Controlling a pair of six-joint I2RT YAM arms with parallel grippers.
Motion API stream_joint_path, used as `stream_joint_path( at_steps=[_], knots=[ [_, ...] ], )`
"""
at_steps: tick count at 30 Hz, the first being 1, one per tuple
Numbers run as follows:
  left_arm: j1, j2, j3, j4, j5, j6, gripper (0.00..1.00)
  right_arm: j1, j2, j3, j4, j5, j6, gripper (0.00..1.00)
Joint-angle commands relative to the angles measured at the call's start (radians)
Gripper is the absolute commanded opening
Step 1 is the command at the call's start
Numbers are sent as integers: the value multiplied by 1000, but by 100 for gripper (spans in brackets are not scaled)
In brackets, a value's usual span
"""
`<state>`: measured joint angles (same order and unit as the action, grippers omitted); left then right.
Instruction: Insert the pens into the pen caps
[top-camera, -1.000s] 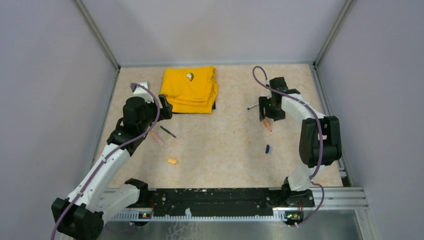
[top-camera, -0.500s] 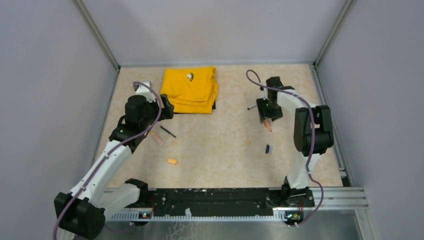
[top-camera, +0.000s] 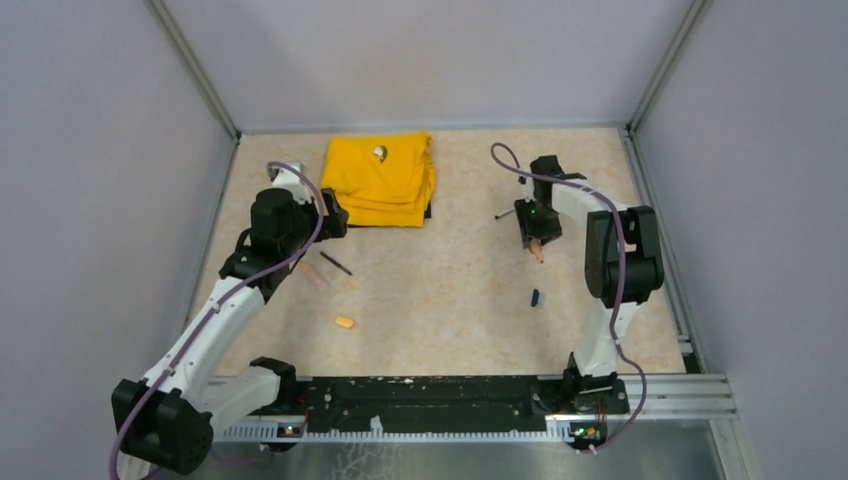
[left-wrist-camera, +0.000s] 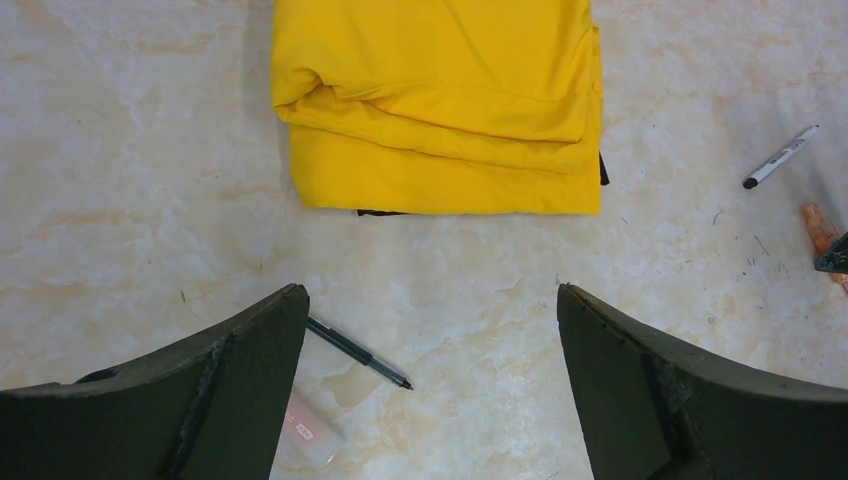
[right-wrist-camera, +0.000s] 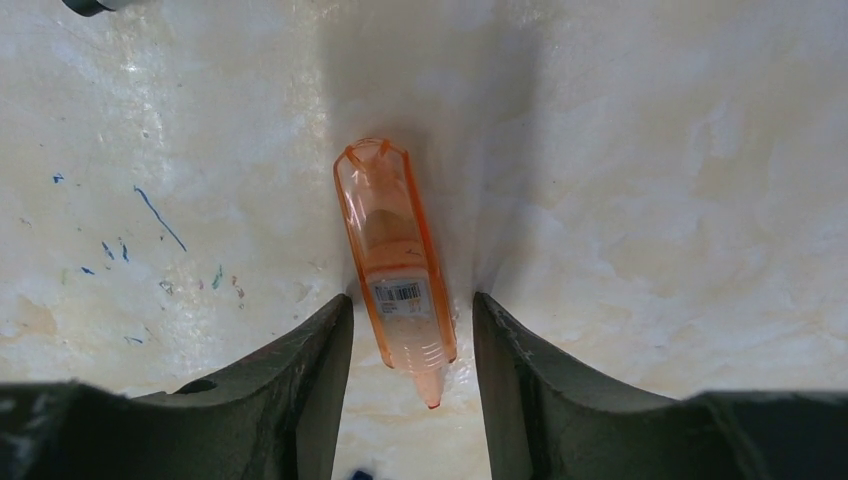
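Observation:
On the right an orange marker (right-wrist-camera: 398, 260) lies flat on the table, its tip pointing toward the wrist. My right gripper (right-wrist-camera: 412, 300) is lowered over it with a finger on each side. The jaws are open, with a thin gap left on both sides. From above, this marker (top-camera: 537, 250) pokes out below the right gripper (top-camera: 535, 238). A dark blue cap (top-camera: 535, 297) lies nearer the arms, and a silver-white pen (top-camera: 505, 213) lies to the left. My left gripper (left-wrist-camera: 430, 300) is wide open and holds nothing. It hovers over a thin dark pen (left-wrist-camera: 358, 353) and a second orange marker (left-wrist-camera: 312, 430). A light orange cap (top-camera: 344, 322) lies apart.
A folded yellow cloth (top-camera: 382, 178) lies at the back middle with a small shiny object on it. Grey walls close in the table on three sides. Small ink marks (right-wrist-camera: 155, 215) dot the tabletop left of the right marker.
The right jaws have narrowed around the orange marker, and the right arm's elbow has swung slightly left. The left arm has shifted slightly, its gripper still wide open.

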<state>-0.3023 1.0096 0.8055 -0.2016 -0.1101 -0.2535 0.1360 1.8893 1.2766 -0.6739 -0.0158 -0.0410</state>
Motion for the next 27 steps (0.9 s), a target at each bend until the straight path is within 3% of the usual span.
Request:
stream_joint_path(
  at_steps=[1, 8, 13, 17, 20, 27],
  knots=[
    [12, 7, 8, 22, 20, -6, 99, -6, 15, 10, 20, 11, 13, 47],
    [14, 9, 7, 27, 33, -8, 99, -6, -23, -12, 41, 39, 23, 37],
    [54, -7, -28, 75, 97, -65, 99, -1, -183, -61, 107, 61, 26, 25],
    [63, -26, -37, 122, 211, -62, 99, 25, -326, -100, 148, 38, 34, 10],
    [63, -53, -52, 155, 259, -54, 99, 87, -408, -139, 188, 27, 25, 7],
    [63, -89, -85, 289, 470, -60, 99, 373, -531, -236, 351, 43, 46, 6]
  ],
)
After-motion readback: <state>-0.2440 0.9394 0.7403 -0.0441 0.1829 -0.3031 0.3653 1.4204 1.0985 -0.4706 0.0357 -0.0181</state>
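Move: The orange pen lies on the table between the right hand's half-open fingers, its middle about 1 cm ahead of the hand point and 1 cm below it. From this hand the white pen is some 11 cm ahead and 4 cm left, and the dark blue cap about 15 cm back and straight in line. From the left hand, the orange pen lies roughly 47 cm to the right, 4 cm ahead and 20 cm below. The right hand stays low over the table while its fingers close from about half open and pinch the orange pen across its labelled barrel, then lifts the pen about 12 cm almost straight up and, still climbing, swings some 8 cm left towards the middle of the table, the fingertips tilting forward by nearly 30 degrees. Late on, the wide-open, empty left hand starts up and to its right by about 3 cm each, turning slightly clockwise. ##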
